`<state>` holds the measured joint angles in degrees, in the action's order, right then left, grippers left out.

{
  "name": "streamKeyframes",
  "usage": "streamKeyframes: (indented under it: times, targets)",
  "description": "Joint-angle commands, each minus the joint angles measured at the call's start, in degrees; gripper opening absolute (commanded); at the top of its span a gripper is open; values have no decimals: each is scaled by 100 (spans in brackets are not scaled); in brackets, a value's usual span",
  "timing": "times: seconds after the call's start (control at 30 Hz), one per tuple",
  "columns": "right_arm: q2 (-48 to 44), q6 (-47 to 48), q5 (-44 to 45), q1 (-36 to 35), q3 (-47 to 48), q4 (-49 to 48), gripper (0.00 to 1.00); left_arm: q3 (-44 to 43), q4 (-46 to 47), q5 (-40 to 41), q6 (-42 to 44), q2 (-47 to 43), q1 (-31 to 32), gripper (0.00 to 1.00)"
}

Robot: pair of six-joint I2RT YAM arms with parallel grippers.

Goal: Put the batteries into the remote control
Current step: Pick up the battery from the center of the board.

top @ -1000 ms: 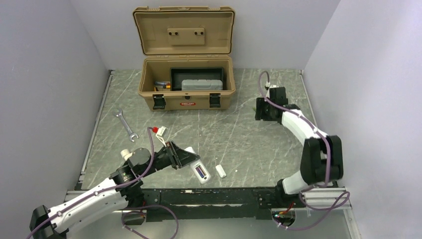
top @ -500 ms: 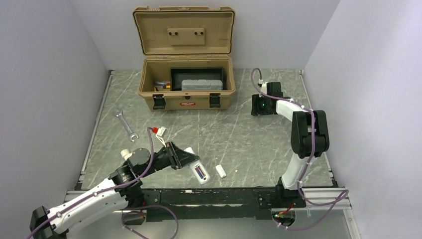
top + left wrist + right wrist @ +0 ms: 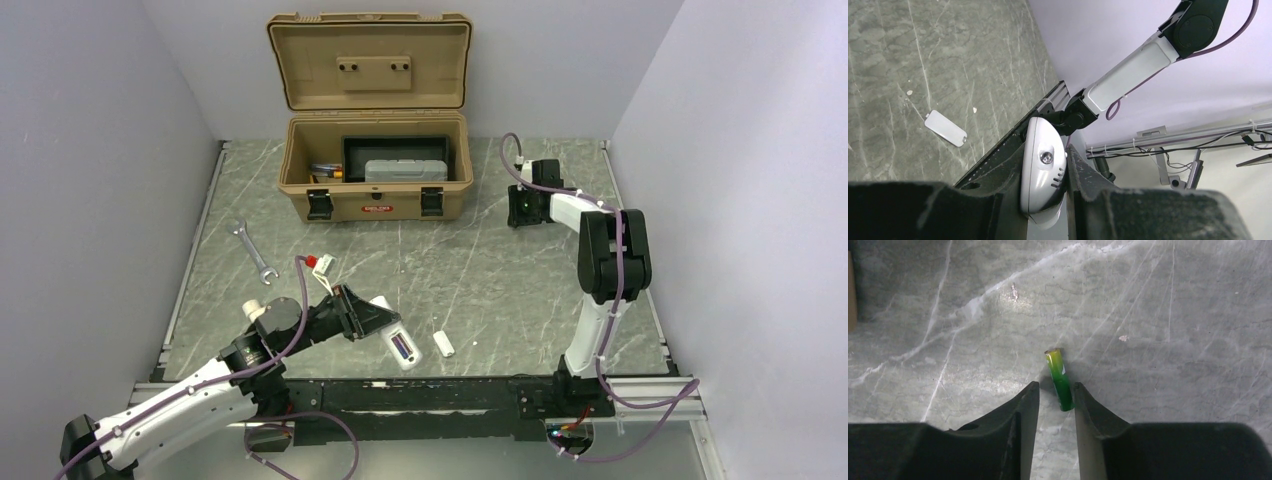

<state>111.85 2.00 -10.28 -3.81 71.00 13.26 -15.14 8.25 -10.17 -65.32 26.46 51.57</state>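
My left gripper (image 3: 372,320) is shut on the remote control (image 3: 398,345), held well above the table near the table's front edge. A dark purple battery (image 3: 403,349) lies in the remote's upturned face. In the left wrist view the remote's rounded white end (image 3: 1043,167) is pinched between both fingers. The green battery (image 3: 1059,380) lies flat on the marbled table at the back right. My right gripper (image 3: 1056,386) is down over it and open, fingertips on either side of the battery's near end. The right finger is almost against the battery and a gap shows on the left.
An open tan toolbox (image 3: 372,180) stands at the back centre. A silver wrench (image 3: 252,253) lies to the left and a small white and red piece (image 3: 320,264) near my left arm. A loose white plastic tab (image 3: 444,344) lies just right of the remote.
My right arm has folded back and its gripper has shifted left, down over the green battery, with the jaws narrowing. The left gripper and the remote have not moved.
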Motion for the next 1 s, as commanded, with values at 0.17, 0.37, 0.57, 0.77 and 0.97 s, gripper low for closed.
streamKeyframes:
  times: [0.17,0.37,0.57,0.77,0.97]
  targets:
    - [100,-21,104,-13,76,129,22,-232,203,63,-102,-123,-22,0]
    - [57,-94,373,-106,-65,196,19,-292,133,24,-76,-136,-22,0]
    - [-22,-182,594,-219,-281,153,8,-307,98,16,-68,-154,-22,0]
    - [-388,-385,360,-225,-464,107,0,-310,62,23,-87,-162,-24,0]
    - [-1347,-619,-10,-280,-636,183,0,-324,-25,88,-75,-156,-19,0]
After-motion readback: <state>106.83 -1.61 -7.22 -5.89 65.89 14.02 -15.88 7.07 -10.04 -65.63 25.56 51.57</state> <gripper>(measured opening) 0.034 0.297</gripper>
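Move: The green battery lies on the board almost between the right hand's fingertips, its middle about 1 cm ahead of the hand point and 1 cm below, neither left nor right. The toolbox's middle is some 36 cm to the right hand's left, 10 cm farther out and 7 cm higher. The remote is about 29 cm left, 35 cm back and 18 cm up. From the left hand the battery is roughly 32 cm ahead, 29 cm right and 20 cm below. The green battery is pinched near its rear half as the right fingers, partly open over it, go on closing until nearly shut, the hand staying almost in place and rolling only a few degrees. Then the right hand draws back about 2.5 cm towards the remote, just starting to rise, keeping its grip. The left hand still holds the remote. ##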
